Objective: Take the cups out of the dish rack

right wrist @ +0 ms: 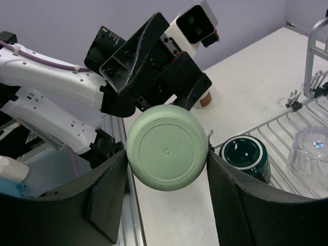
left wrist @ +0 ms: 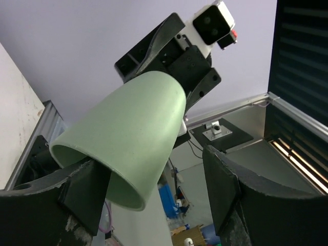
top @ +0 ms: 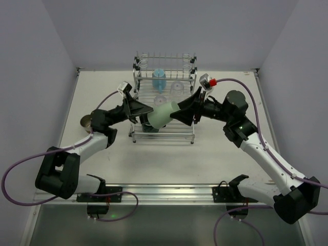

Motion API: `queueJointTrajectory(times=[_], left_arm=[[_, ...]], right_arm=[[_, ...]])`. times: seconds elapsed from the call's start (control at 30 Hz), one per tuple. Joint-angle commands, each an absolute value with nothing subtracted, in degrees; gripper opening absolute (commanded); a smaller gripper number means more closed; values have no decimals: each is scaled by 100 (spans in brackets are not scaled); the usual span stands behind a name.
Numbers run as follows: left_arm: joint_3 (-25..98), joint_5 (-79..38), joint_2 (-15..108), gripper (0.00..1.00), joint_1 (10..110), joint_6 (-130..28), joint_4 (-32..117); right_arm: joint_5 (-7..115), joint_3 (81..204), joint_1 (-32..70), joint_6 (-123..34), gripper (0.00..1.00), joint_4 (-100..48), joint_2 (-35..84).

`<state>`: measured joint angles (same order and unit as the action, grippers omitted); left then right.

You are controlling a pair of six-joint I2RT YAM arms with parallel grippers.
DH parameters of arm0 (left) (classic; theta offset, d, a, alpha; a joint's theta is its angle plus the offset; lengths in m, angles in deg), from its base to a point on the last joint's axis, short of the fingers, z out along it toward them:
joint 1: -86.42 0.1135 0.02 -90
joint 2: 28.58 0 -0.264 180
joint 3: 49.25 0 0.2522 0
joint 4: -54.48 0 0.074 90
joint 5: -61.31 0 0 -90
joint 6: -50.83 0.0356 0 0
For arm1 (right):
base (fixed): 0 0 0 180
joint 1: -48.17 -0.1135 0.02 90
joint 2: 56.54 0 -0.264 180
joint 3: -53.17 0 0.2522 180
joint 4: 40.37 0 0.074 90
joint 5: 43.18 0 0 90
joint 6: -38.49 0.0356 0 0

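The pale green cup (top: 163, 115) hangs on its side above the front of the dish rack (top: 163, 139), between both arms. My right gripper (right wrist: 166, 164) is shut on the cup's base (right wrist: 166, 148), a finger pressing each side. My left gripper (left wrist: 154, 169) stands open around the cup's rim end (left wrist: 128, 138); one finger touches the rim and the other stands well apart. In the rack are a light blue cup (top: 158, 78), two clear tumblers (top: 177, 86) (top: 160, 99) and a dark teal mug (right wrist: 245, 154).
A beige metallic cup (top: 85, 122) stands on the table left of the rack, beside the left arm. The rack's raised back rail (top: 165, 57) with coil holders is at the far side. A metal rail (top: 154, 192) runs along the table's near edge.
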<state>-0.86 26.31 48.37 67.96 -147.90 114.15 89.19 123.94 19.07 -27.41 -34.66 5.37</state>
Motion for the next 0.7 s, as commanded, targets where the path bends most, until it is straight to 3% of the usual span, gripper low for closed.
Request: queueJointTrajectory(times=[0.0, 0.13, 0.17, 0.23, 0.27, 0.33, 0.47, 0.53, 0.57, 0.67], left_arm=[[19, 2387, 4815, 73, 6761, -15306, 13159], [1, 2246, 4903, 54, 6752, -15632, 13590], [-16, 2211, 4920, 41, 6752, -15685, 13695], [-51, 2176, 4964, 27, 6743, -15843, 13871], [-51, 2175, 4973, 14, 6743, -15878, 13889], [-60, 2210, 4982, 1, 6743, -15914, 13881], [-51, 2421, 4964, 0, 6752, -15844, 13758], [-113, 2535, 4894, 0, 6848, -15660, 13479], [-148, 2666, 4850, 0, 6918, -15441, 13320], [-323, 2930, 4666, 0, 7340, -15028, 12713]], right_arm=[[9366, 12117, 1969, -2453, 0, -4733, 534], [9507, 11791, 2013, -2208, 0, -5479, 560], [9525, 11712, 2066, -2137, 0, -5586, 578], [9648, 11720, 2101, -1988, 0, -5736, 683], [9639, 11790, 2119, -1952, 0, -5737, 735], [9718, 11869, 2137, -1873, 4, -5711, 867], [9692, 12369, 2137, -1960, 44, -5097, 1078], [9543, 12581, 2137, -2213, 54, -4440, 1149], [9438, 12738, 2128, -2293, 69, -4245, 1132], [9323, 12854, 2128, -2487, 99, -3865, 1044]])
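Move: The green cup lies on its side in the air, its base still held by the right gripper; its middle is about 5 cm to the right of the left hand and level with it, the mouth facing that hand's open fingers. From the right hand it is some 5 cm left and 1 cm back. The dark green mug in the rack stands about 12 cm ahead of the left hand, 2 cm left and 25 cm below; a clear cup is some 22 cm ahead, 3 cm right, about as low. Shut the left fingers on the green cup's rim, one inside the mouth and one outside, so they pinch the thin wall, while easing that hand about 1.5 cm forward and then slightly left. Keep the right grip on the base, dipping about 2 cm, then edge forward and partly back up; only once the left has closed, spread the right fingers wide to let go of the cup. ##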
